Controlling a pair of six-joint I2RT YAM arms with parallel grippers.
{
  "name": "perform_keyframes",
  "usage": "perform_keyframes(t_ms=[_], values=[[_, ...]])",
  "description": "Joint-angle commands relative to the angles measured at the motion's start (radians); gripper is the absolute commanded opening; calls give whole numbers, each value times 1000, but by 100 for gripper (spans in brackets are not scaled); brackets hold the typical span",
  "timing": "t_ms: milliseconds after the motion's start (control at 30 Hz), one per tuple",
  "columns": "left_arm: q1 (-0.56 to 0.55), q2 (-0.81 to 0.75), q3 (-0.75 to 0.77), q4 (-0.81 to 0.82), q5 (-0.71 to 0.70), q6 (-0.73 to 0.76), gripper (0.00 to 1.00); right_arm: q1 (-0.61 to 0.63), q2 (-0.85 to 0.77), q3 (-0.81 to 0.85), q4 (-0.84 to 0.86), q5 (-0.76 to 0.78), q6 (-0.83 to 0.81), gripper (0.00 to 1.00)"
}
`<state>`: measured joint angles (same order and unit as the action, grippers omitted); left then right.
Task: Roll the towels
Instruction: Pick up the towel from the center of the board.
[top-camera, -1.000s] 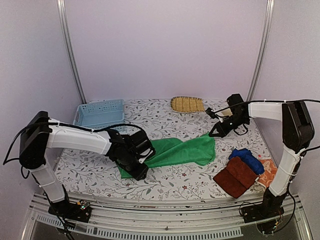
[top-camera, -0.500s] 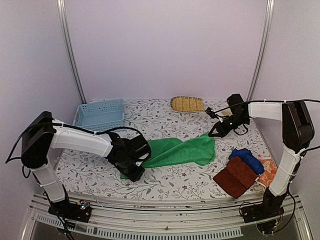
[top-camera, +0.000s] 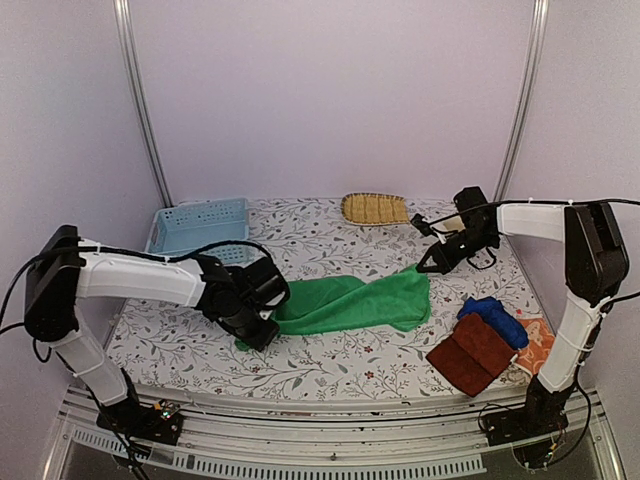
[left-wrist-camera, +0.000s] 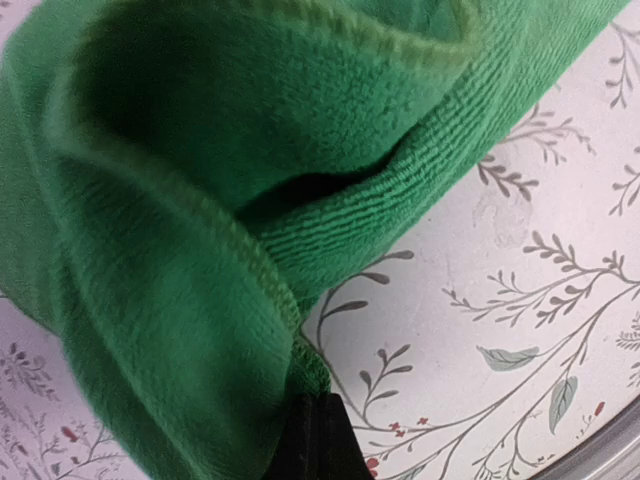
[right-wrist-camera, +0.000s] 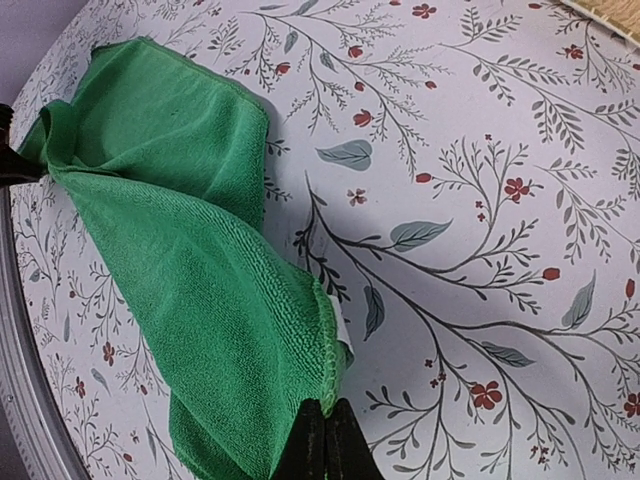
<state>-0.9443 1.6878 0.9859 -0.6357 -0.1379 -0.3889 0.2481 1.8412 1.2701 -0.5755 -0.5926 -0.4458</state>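
Note:
The long green towel (top-camera: 350, 303) lies stretched across the middle of the table, bunched in folds. My left gripper (top-camera: 256, 333) is at its near-left end. In the left wrist view the left gripper (left-wrist-camera: 315, 440) is shut on the green towel (left-wrist-camera: 200, 200) at its hemmed edge. My right gripper (top-camera: 428, 268) holds the far-right corner. In the right wrist view the right gripper (right-wrist-camera: 325, 440) is shut on the hem of the green towel (right-wrist-camera: 200, 260). A reddish-brown towel (top-camera: 472, 352), a blue towel (top-camera: 493, 318) and an orange towel (top-camera: 540, 340) lie piled at the near right.
A pale blue perforated basket (top-camera: 200, 226) stands at the back left and a yellow straw tray (top-camera: 375, 208) at the back centre. The towel pile sits close to the right arm's base. A metal rail runs along the table's near edge (top-camera: 330, 405).
My left gripper has closed on the green towel's near-left end, and the left arm has shifted slightly left and back. The right arm has not moved.

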Motion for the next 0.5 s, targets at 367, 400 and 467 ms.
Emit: perform_keyframes(t_ms=[367,400,467], values=[[257,-517,156,-68,-135,110,0,-9,-99,433,-169,-3,10,3],[266,-522,167,-70,-134,119,0,-9,-97,470,-184,-6,11,3],[281,-528,195,-84,-145,137,0,-9,-92,544,-215,-3,15,3]])
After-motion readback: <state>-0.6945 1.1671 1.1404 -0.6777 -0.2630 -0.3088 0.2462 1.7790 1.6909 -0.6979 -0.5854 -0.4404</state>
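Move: Held by a corner in each hand, the green towel lies bunched across the board. Its middle is some 14 cm ahead and 18 cm to the right of the left hand, 2 cm lower, and about 20 cm left, 2 cm back and 8 cm below the right hand. The blue basket stands roughly 37 cm ahead and 20 cm left of the left hand. From the right hand, the mug is about 19 cm ahead and 11 cm right, the blue towel 8 cm back and 15 cm right. Raising the green towel by its two corners, both shut grippers keep their pinch and go up together, away from the board. The left climbs fastest, about 23 cm, drifting forward and left towards the basket as its down-pointing fingers swing forward some 30 degrees; the right rises about 17 cm and a little forward, its fingers swinging forward too. ##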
